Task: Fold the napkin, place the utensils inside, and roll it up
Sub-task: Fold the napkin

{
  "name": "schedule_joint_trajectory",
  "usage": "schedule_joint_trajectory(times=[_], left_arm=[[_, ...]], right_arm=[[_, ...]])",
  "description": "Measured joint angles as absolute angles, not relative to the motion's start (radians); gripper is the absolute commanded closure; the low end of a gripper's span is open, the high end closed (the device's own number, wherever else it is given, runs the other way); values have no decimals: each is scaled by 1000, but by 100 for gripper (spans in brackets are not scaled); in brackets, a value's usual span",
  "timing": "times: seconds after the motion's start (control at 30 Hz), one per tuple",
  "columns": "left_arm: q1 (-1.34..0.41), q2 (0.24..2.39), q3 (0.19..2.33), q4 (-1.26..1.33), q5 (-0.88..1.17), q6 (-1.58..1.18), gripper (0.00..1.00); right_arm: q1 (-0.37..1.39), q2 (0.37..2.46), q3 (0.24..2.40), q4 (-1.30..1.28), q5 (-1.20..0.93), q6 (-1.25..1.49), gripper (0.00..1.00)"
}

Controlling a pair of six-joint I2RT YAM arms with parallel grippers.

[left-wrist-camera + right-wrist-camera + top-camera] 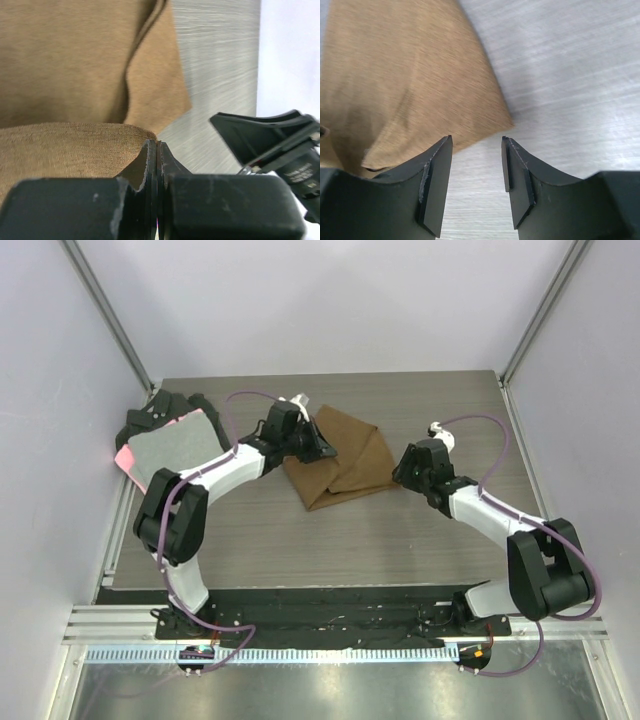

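The brown napkin (340, 465) lies folded and rumpled at the middle back of the table. My left gripper (325, 448) is over its left edge, and in the left wrist view it (157, 145) is shut on a fold of the napkin (65, 60) that rises to the fingertips. My right gripper (403, 472) sits low just off the napkin's right corner. In the right wrist view it (476, 140) is open with only bare table between its fingers, and the napkin's corner (405, 75) is just ahead and to the left. The utensils are out of view.
A grey cloth with a pink edge (175, 448) lies at the back left on top of black cloths (150, 415). The wood-grain table (330, 540) is walled by white panels on three sides. A black rail strip runs along its near edge.
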State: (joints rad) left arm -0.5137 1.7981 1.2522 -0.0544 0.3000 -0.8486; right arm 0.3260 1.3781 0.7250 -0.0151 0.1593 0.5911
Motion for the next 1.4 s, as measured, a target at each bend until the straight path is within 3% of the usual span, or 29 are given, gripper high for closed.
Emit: schedule_joint_trajectory(times=[1.4], left_arm=[[-696, 2276, 1809, -211, 348, -672, 100]], right_arm=[[273, 1352, 671, -51, 156, 590, 47]])
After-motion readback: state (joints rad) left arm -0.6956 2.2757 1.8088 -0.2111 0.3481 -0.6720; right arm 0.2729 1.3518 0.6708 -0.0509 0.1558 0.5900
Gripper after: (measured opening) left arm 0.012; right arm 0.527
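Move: The napkin's right-hand corner, towards which the left hand is taking its pinched flap, lies about 17 cm to that hand's right, 5 cm nearer the base and 8 cm below. The napkin's far-right corner is some 12 cm right of the left hand and 15 cm ahead; the near fold corner is about 5 cm left and 12 cm back. From the right hand, the right-hand corner lies roughly 3 cm ahead, 2 cm right and 5 cm lower. The napkin flap, still pinched in the left hand's shut fingers, is drawn about 13 cm to the right over the lower layer towards its right-hand corner, first nearly level, then sinking some 5 cm as the wrist turns nearly 20 degrees clockwise. The right hand, half open and empty, eases about 3 cm right, down and back beside that corner. ##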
